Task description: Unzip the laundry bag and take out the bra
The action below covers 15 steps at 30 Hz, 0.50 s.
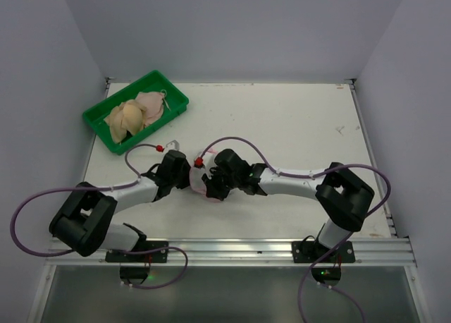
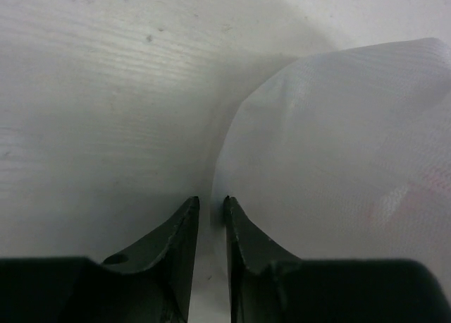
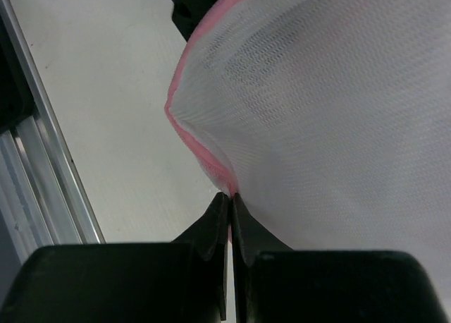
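Observation:
The laundry bag [image 1: 200,183] is a small white mesh pouch with pink trim [image 3: 204,154], held between my two grippers at the table's near middle. My left gripper [image 1: 189,176] is at its left side. In the left wrist view the fingers [image 2: 211,199] stand nearly together with the bag's edge [image 2: 338,147] running into the narrow gap. My right gripper [image 1: 211,186] is at its right side, and its fingers [image 3: 230,194] are shut on the pink trim of the mesh [image 3: 338,104]. A beige bra [image 1: 125,118] and a pale pink garment [image 1: 149,104] lie in the green tray. What the pouch holds is not visible.
The green tray [image 1: 173,85] stands at the far left of the white table. A metal rail [image 1: 232,249] runs along the near edge and shows in the right wrist view [image 3: 35,168]. Grey walls enclose the table on three sides. Purple cables loop over both arms.

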### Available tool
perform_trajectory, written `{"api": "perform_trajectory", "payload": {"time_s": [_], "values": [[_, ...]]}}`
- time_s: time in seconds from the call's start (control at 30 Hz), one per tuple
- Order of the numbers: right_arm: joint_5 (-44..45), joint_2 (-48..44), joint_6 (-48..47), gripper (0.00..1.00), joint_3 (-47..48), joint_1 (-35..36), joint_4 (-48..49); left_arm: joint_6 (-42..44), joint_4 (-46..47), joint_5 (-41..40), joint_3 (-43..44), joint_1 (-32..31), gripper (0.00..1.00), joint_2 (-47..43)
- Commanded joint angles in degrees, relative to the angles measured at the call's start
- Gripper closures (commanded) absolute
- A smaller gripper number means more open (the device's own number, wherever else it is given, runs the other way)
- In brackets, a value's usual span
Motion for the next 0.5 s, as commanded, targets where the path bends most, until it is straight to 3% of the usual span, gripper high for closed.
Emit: {"api": "perform_trajectory", "payload": {"time_s": [0.0,0.17,0.37,0.47], "values": [[0.57,0.43,-0.38,1.00,0.19,-1.13,2.00,2.38,-13.29,-2.58,-2.53,2.88,0.71,-2.24],[-0.66,1.40,-1.08,1.00,2.21,-2.80,-1.24,7.46,-23.30,-4.08,-0.42,9.19,0.53,-8.47],[-2.77,4.55,-3.28,1.00,5.47,-2.81,-4.85,10.20,-26.75,-3.82,1.60,11.93,0.35,-13.76],[-3.56,5.62,-3.63,1.00,7.31,-2.81,-6.43,10.03,-27.63,-3.90,1.70,12.02,0.35,-15.51]]}}
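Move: The laundry bag's middle lies about 5 cm right of the left hand and 4 cm ahead, roughly 2 cm higher; its left edge is right at the barely parted fingers. The green bin is some 26 cm ahead and 17 cm left of that hand, the bra in it about 24 cm ahead and 20 cm left, both near its height. From the right hand, the bag's middle is about 6 cm ahead, 3 cm left and 3 cm below. Left hand opens, sweeps some 9 cm left from the bag; right, still pinching the pink rim, edges forward. ##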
